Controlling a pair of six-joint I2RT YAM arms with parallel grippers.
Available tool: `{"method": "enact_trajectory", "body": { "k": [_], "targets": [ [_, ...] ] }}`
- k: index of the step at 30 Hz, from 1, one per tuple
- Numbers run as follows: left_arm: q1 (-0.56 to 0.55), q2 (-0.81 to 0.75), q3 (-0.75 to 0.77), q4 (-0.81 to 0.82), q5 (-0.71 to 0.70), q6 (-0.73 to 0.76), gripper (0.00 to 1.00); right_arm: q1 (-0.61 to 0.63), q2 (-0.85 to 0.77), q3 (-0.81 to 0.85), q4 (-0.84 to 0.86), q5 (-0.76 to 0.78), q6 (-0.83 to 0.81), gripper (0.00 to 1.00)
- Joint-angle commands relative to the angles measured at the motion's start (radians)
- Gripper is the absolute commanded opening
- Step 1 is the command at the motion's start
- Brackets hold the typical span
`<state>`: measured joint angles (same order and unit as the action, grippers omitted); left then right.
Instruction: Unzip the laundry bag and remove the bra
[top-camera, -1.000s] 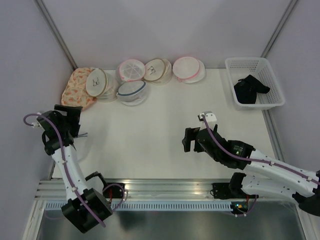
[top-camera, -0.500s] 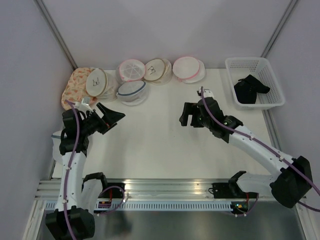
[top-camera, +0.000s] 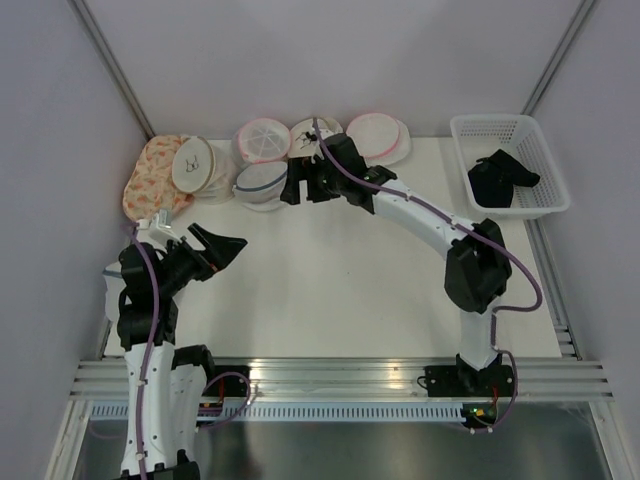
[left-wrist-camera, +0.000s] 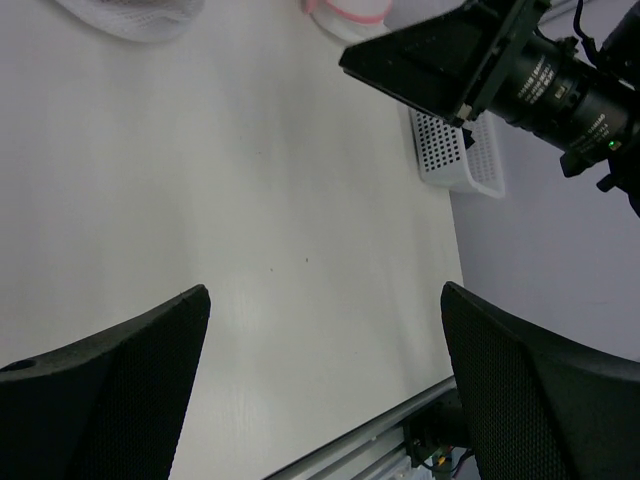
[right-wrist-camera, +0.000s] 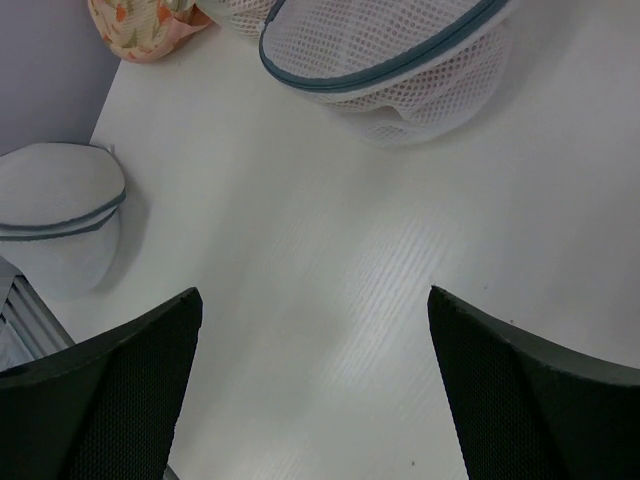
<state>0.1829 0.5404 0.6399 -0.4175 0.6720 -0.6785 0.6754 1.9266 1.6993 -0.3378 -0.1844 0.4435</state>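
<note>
The laundry bag (top-camera: 263, 185), a white mesh dome with a grey-blue zipper rim, sits at the back left of the table and shows at the top of the right wrist view (right-wrist-camera: 390, 60). Its zipper looks shut. My right gripper (top-camera: 298, 186) is open and empty, just right of the bag and above the table (right-wrist-camera: 315, 380). My left gripper (top-camera: 222, 244) is open and empty, in front of the bag and well apart from it (left-wrist-camera: 325, 380). A black bra (top-camera: 500, 180) lies in the white basket (top-camera: 545, 150) at the back right.
Pink-rimmed bags (top-camera: 262, 138) (top-camera: 378, 136), beige-rimmed bags (top-camera: 195, 165) (top-camera: 314, 138) and a floral pouch (top-camera: 150, 180) line the back edge. A second grey-rimmed white bag (right-wrist-camera: 55, 225) lies at the table's left edge by the left arm. The basket also shows in the left wrist view (left-wrist-camera: 455, 155).
My right arm has swung from mid-table to the back, ending beside the grey-blue rimmed bag. My left arm rose from the left edge and its gripper now points right.
</note>
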Motion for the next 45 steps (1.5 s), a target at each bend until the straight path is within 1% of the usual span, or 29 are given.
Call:
{"method": "enact_trajectory", "body": {
  "k": [1, 4, 5, 9, 14, 16, 17, 20, 22, 23, 24, 25, 26, 27, 28, 29, 30, 31, 32, 33, 34, 35, 36, 37, 39, 40, 42, 43, 45],
  "targets": [
    [0.0, 0.003, -0.011, -0.055, -0.086, -0.006, 1.0, 0.003, 0.153, 0.144, 0.0, 0.011, 0.092, 0.98],
    [0.0, -0.003, -0.009, -0.07, -0.072, -0.012, 1.0, 0.004, 0.279, 0.264, 0.023, 0.022, 0.23, 0.98],
    [-0.002, -0.008, -0.008, -0.082, -0.072, -0.012, 1.0, 0.004, 0.305, 0.289, 0.042, 0.023, 0.309, 0.98],
    [0.0, -0.054, 0.001, -0.116, -0.092, -0.006, 1.0, 0.004, 0.438, 0.407, 0.109, 0.046, 0.452, 0.98],
    [0.0, -0.059, 0.0, -0.141, -0.097, 0.004, 1.0, 0.001, 0.567, 0.563, 0.166, 0.074, 0.592, 0.98],
    [0.0, -0.062, -0.008, -0.142, -0.095, 0.004, 1.0, -0.007, 0.598, 0.55, 0.241, 0.059, 0.664, 0.98],
    [0.0, -0.062, -0.006, -0.141, -0.089, 0.004, 1.0, -0.011, 0.607, 0.533, 0.316, 0.047, 0.696, 0.98],
    [0.0, -0.063, -0.013, -0.145, -0.086, 0.008, 1.0, -0.022, 0.646, 0.557, 0.35, 0.062, 0.75, 0.98],
    [0.0, -0.054, -0.025, -0.145, -0.091, 0.01, 1.0, -0.028, 0.669, 0.586, 0.315, 0.091, 0.741, 0.86],
    [0.0, -0.054, -0.025, -0.145, -0.091, 0.011, 1.0, -0.03, 0.669, 0.583, 0.319, 0.077, 0.735, 0.76],
    [0.0, -0.051, -0.026, -0.145, -0.091, 0.013, 1.0, -0.037, 0.667, 0.576, 0.324, 0.057, 0.73, 0.33],
    [0.0, -0.051, -0.028, -0.145, -0.091, 0.014, 1.0, -0.052, 0.66, 0.565, 0.312, 0.034, 0.719, 0.05],
    [0.0, -0.051, -0.028, -0.145, -0.092, 0.016, 1.0, -0.06, 0.64, 0.51, 0.304, 0.004, 0.695, 0.0],
    [-0.002, -0.051, -0.029, -0.145, -0.092, 0.014, 1.0, -0.071, 0.568, 0.461, 0.303, 0.002, 0.666, 0.0],
    [0.0, -0.053, -0.031, -0.145, -0.091, 0.013, 1.0, -0.074, 0.521, 0.33, 0.292, 0.008, 0.635, 0.0],
    [-0.002, -0.053, -0.032, -0.142, -0.086, 0.008, 1.0, -0.076, 0.464, 0.247, 0.301, 0.025, 0.58, 0.01],
    [-0.002, -0.053, -0.036, -0.139, -0.081, 0.007, 1.0, -0.08, 0.343, 0.159, 0.313, 0.028, 0.563, 0.0],
    [-0.002, -0.054, -0.042, -0.135, -0.065, 0.005, 1.0, -0.089, 0.286, -0.003, 0.33, 0.025, 0.549, 0.0],
    [0.0, -0.054, -0.048, -0.11, -0.043, 0.007, 1.0, -0.099, 0.178, -0.077, 0.33, 0.019, 0.52, 0.0],
    [0.0, -0.05, -0.069, -0.095, -0.016, 0.008, 1.0, -0.112, 0.129, -0.143, 0.33, 0.016, 0.502, 0.01],
    [0.0, -0.04, -0.081, -0.084, 0.041, 0.008, 1.0, -0.119, 0.083, -0.267, 0.327, 0.007, 0.486, 0.0],
    [0.0, -0.03, -0.097, -0.066, 0.079, 0.013, 1.0, -0.123, 0.042, -0.323, 0.33, -0.021, 0.466, 0.0],
    [-0.002, 0.005, -0.129, -0.029, 0.118, 0.022, 1.0, -0.138, -0.013, -0.369, 0.33, -0.1, 0.41, 0.0],
    [-0.003, 0.029, -0.14, -0.02, 0.171, 0.043, 1.0, -0.146, -0.032, -0.421, 0.282, -0.145, 0.373, 0.0],
    [-0.02, 0.093, -0.173, 0.026, 0.224, 0.068, 1.0, -0.157, -0.063, -0.444, 0.191, -0.226, 0.222, 0.01],
    [-0.031, 0.116, -0.18, 0.04, 0.272, 0.086, 1.0, -0.157, -0.08, -0.475, 0.11, -0.236, 0.166, 0.01],
    [-0.072, 0.154, -0.181, 0.087, 0.31, 0.089, 1.0, -0.155, -0.093, -0.51, 0.053, -0.271, 0.033, 0.0],
    [-0.092, 0.188, -0.178, 0.101, 0.323, 0.088, 1.0, -0.157, -0.095, -0.529, -0.023, -0.261, -0.006, 0.01],
    [-0.164, 0.217, -0.161, 0.14, 0.316, 0.067, 1.0, -0.157, -0.106, -0.552, -0.067, -0.256, -0.066, 0.0]
  ]
}}
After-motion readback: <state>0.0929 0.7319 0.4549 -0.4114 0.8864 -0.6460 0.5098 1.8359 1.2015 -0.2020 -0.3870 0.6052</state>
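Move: The blue-zipped laundry bag lies about 10 cm ahead of the right hand, 9 cm to its left and some 15 cm below. The pink-lidded bag stands roughly 10 cm beyond it; the middle monogrammed bag is about 20 cm ahead of the hand and 3 cm to its right, the left monogrammed bag 13 cm ahead and 23 cm left, all similarly low. From the left hand the blue-zipped bag is about 25 cm ahead, 5 cm right and 19 cm down. The right fingers close on the blue-zipped bag's rim, after reaching about 16 cm forward-left and 10 cm down with the wrist rolling; keeping the pinch, the hand then swings about 25 cm back and to the right, away from the other bags. The open left hand sinks about 9 cm, mostly late, while easing right and back and tipping downward. ##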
